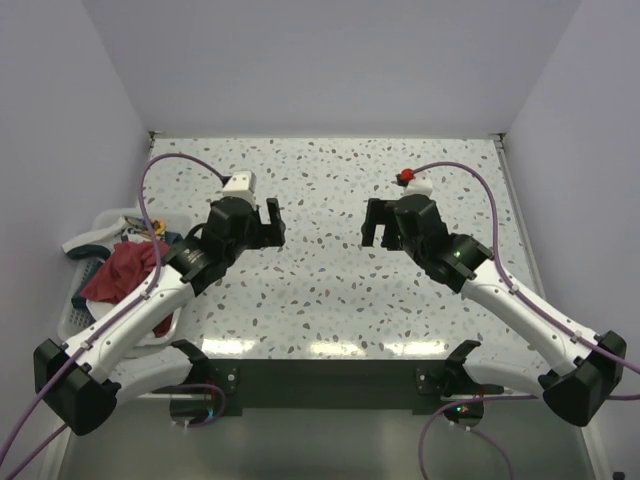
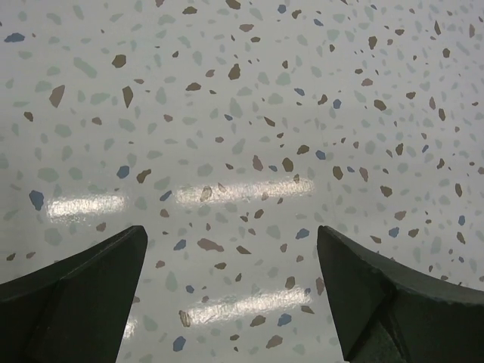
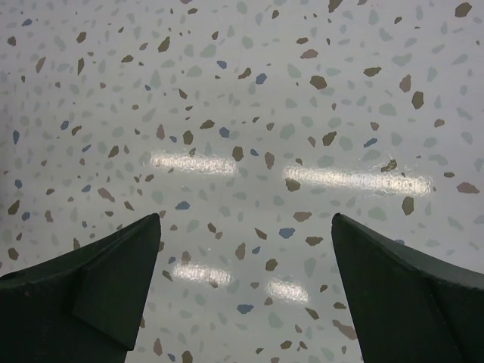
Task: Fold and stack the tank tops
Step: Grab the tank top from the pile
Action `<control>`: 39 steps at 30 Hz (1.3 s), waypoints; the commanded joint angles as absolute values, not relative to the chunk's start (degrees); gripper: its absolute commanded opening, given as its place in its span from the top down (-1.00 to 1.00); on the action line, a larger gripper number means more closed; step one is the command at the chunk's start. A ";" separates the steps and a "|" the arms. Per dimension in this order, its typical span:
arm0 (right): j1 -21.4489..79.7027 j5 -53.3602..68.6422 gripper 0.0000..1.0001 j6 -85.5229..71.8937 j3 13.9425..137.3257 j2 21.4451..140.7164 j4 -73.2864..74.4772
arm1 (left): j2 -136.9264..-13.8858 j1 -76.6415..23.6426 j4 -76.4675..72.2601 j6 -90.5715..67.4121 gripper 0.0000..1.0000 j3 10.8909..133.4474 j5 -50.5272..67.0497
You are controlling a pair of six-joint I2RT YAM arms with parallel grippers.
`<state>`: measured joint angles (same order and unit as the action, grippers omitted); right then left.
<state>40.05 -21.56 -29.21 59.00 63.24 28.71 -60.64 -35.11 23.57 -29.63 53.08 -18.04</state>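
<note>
A crumpled dark red tank top (image 1: 122, 272) lies in a white basket (image 1: 82, 305) at the table's left edge, partly hidden by the left arm. A white tank top with navy trim (image 1: 97, 238) pokes out behind it in the same basket. My left gripper (image 1: 268, 222) hovers open over the speckled tabletop, well right of the basket, with nothing between its fingers (image 2: 83, 295). Facing it across the table's middle, my right gripper (image 1: 374, 225) also stands open and empty. Both wrist views show only bare tabletop between the dark fingers (image 3: 91, 291).
The speckled table (image 1: 320, 290) is walled by white panels at the back and both sides. The basket hangs at the left edge beside the left arm. Purple cables loop over both arms.
</note>
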 commanded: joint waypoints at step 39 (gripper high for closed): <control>39.90 -11.60 -0.97 -31.46 58.10 67.85 27.60 | -70.84 4.83 44.82 -48.96 0.47 55.10 -35.77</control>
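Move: The red tank top heaped in the basket is the left hand's target, its middle about 32 cm to that hand's left, 8 cm back and 12 cm below. The basket's middle is about 36 cm left, 9 cm back and 14 cm down. The orange-printed shirt sits some 28 cm left and 1 cm ahead, the white-and-navy shirt 43 cm left and level. From the right hand the red top lies roughly 58 cm left and 8 cm back. The left fingers close around a fold at the front right part of the red tank top and are more than half shut on it, after the open hand swings some 26 cm left to the basket, turning about 65 degrees counter-clockwise, then sinks roughly 9 cm while drawing a little back and tipping down. The right hand, open over bare table, eases down and left. ##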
